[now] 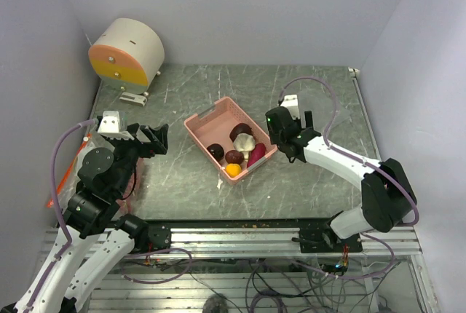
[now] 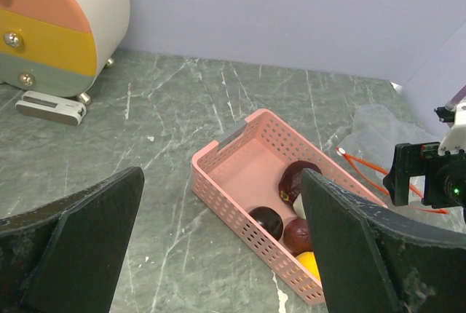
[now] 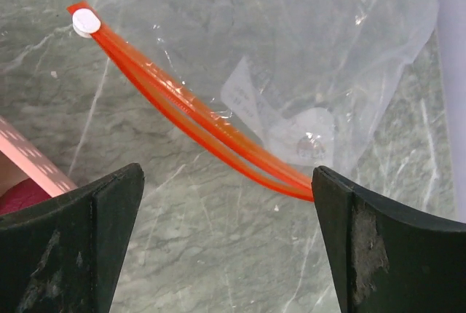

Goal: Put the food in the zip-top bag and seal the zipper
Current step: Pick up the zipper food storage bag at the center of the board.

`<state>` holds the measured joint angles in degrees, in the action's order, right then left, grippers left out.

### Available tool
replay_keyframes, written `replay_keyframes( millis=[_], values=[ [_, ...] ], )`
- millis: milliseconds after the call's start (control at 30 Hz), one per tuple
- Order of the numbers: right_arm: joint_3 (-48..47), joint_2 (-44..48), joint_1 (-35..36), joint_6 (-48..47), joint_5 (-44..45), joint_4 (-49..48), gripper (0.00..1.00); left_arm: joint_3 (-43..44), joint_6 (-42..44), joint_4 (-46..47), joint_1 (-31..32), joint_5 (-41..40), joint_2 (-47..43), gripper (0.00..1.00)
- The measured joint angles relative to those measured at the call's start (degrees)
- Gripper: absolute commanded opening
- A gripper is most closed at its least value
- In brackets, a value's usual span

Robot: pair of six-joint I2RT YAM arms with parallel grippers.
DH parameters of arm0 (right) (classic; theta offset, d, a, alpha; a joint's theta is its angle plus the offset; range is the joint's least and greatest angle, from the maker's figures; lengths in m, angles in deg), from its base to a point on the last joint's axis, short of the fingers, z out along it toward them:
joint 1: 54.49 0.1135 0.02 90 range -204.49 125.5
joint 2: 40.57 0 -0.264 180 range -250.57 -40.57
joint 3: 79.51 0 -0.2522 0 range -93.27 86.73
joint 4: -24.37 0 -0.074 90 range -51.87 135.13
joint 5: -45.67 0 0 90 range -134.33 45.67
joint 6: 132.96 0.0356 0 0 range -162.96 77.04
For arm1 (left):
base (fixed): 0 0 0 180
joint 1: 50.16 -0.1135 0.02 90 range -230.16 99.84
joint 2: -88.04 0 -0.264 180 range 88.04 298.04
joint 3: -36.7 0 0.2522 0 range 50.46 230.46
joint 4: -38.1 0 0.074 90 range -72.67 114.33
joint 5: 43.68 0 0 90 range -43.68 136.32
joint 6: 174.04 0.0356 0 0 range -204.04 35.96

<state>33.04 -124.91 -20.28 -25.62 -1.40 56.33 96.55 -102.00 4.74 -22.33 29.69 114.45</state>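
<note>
The food lies in a pink lattice basket (image 1: 206, 125) at mid-table: a dark purple piece (image 1: 241, 131), a whitish bulb (image 1: 245, 143), a magenta piece (image 1: 256, 154), a dark red fruit (image 1: 233, 156) and a small orange fruit (image 1: 233, 169). The clear zip-top bag (image 3: 306, 44) lies flat to the right of the basket. Its orange-red zipper (image 3: 196, 120) bows slightly apart, with a white slider (image 3: 84, 22) at one end. My right gripper (image 3: 227, 175) hovers open just short of the zipper, holding nothing. My left gripper (image 2: 222, 178) is open left of the basket (image 2: 240, 204).
A cream drum-shaped device (image 1: 127, 52) with an orange and yellow face stands at the table's back left corner. Walls close in the table on the left, back and right. The orange zipper of another clear bag lies by the left arm.
</note>
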Motion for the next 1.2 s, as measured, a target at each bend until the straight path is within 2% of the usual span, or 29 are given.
replay_keyframes(
  millis=[233,500,833,933,967,1000,1067,1167,1200],
  values=[
    [-0.1,-0.4,0.5,-6.6,1.7,-1.6,1.0,0.0,0.1,0.0,0.0,0.3,0.0,1.0],
    [-3.9,-9.1,0.3,-12.2,4.5,-1.7,1.0,0.0,0.4,-0.1,0.0,0.3,-1.1,1.0],
    [-5.6,-14.8,-3.2,-16.3,7.2,-4.6,0.96,0.0,1.0,-0.6,0.0,0.2,-1.4,1.0],
    [-6.3,-17.7,-4.0,-16.7,7.7,-4.8,0.78,0.0,1.1,-0.9,0.0,0.2,-1.4,1.0],
    [-6.4,-18.4,-4.1,-16.8,7.9,-4.9,0.68,0.0,1.1,-1.1,0.0,0.2,-1.4,1.0],
    [-6.6,-18.8,-4.2,-16.9,8.2,-4.9,0.53,0.0,1.1,-1.3,0.0,0.2,-1.4,1.0],
    [-6.7,-19.2,-4.4,-16.7,8.7,-5.0,0.37,0.0,1.3,-1.6,0.0,0.1,-1.5,1.0],
    [-7.6,-19.3,-4.6,-15.1,10.6,-4.5,0.0,0.1,1.3,-2.1,0.0,0.1,-1.6,1.0],
    [-8.1,-19.3,-4.7,-14.4,11.4,-4.2,0.0,0.1,1.3,-2.3,0.0,0.1,-1.6,1.0]
  ],
)
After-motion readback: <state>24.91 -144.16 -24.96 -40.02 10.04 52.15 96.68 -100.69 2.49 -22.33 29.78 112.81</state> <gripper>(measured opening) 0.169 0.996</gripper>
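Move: The stretch of orange bag zipper I go for lies about 4 cm ahead of my open right hand, 4 cm to its right and some 5 cm below. The bag's clear body spreads beyond, roughly 10 cm ahead and 8 cm right of the hand. The pink basket's middle sits about 17 cm left and 6 cm back, the eggplant 11 cm left and 9 cm back. From my left hand that zipper stretch is some 39 cm right, 14 cm ahead and 27 cm below. I reach my right hand forward and to its right, about 4 cm each way, sinking close to 5 cm onto the orange zipper while rolling the hand some 20 degrees, left side down. Then I close the wide-open fingers and pinch one rim of the zipper between their tips, coming up about a centimetre as they shut. ##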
